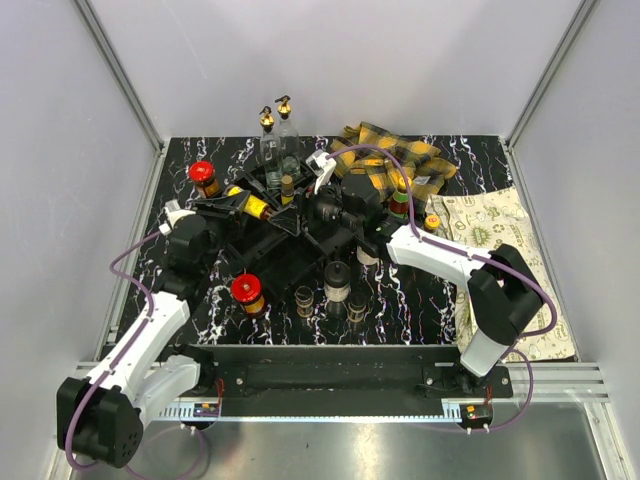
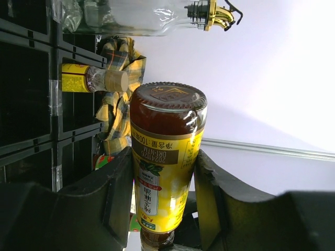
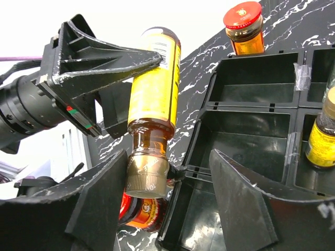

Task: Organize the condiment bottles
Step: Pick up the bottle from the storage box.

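My left gripper [image 1: 238,205] [image 2: 163,167] is shut on a yellow-labelled amber sauce bottle [image 2: 165,157] [image 3: 154,83] [image 1: 256,207], held off the table at the black tray's [image 1: 290,255] left side. The bottle's gold cap [image 3: 148,175] sits between the jaws of my right gripper [image 3: 167,198] [image 1: 292,215]. Those jaws are open: the cap lies against the left finger and well apart from the right one. A second yellow-labelled bottle [image 3: 322,136] [image 2: 86,78] stands in a tray compartment. Two clear gold-spouted bottles [image 1: 275,135] stand at the tray's far end.
Red-lidded jars stand left of the tray [image 1: 203,176] [image 3: 242,26] and near its front corner [image 1: 247,292] [image 3: 141,209]. Black-capped shakers [image 1: 338,280] stand at the front. A yellow plaid cloth [image 1: 390,155] lies at the back right, and a patterned sheet [image 1: 500,230] at the right edge.
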Available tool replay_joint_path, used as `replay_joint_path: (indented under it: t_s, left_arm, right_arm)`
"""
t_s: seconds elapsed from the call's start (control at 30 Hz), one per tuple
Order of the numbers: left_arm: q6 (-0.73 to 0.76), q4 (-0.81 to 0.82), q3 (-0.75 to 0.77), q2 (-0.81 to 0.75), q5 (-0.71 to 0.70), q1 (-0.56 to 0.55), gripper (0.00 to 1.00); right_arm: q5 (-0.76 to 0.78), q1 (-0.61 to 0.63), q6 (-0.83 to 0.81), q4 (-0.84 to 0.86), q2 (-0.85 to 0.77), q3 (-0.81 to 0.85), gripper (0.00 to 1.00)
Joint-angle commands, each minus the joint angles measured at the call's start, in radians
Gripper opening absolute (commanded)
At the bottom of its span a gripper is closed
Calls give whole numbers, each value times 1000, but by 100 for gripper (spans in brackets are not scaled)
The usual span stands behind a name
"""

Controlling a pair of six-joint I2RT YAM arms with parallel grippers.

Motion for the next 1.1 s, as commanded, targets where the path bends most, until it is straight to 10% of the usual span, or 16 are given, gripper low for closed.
replay_joint_path:
  t_s: [0.0, 0.77, 1.07]
  left_arm:
    - [-47, 184, -5, -40, -32, 4, 0]
    - [-81, 281, -43, 3, -21, 4, 0]
    - [-93, 324, -48, 36, 8, 4, 0]
  right_arm:
    - [-17, 9, 23, 63, 11, 34, 68]
    - [-43, 17, 39, 57, 1, 43, 50]
    - [-11, 18, 12, 1, -10, 54, 0]
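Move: The held bottle's cap sits between the right gripper's open fingers, some 1 cm back and 2 cm left of the hand point, at its height; from the left hand, which holds the bottle's body, the cap is about 8 cm right, 2 cm back and 2 cm lower. From the right hand, the box bottle stands roughly 9 cm ahead and 13 cm below, the front red-lidded jar 14 cm back, 8 cm left, 15 cm below. Close the right gripper on the cap of the bottle: ease it about 1 cm back and 1 cm to the left to centre the cap between the fingers, then narrow them from wide open to about a third until both pads pinch the cap, letting the hand come forward half a centimetre as they shut. Keep the left grip on the bottle's body, rising about 1 cm and sinking back while creeping nearly 1 cm forward. ##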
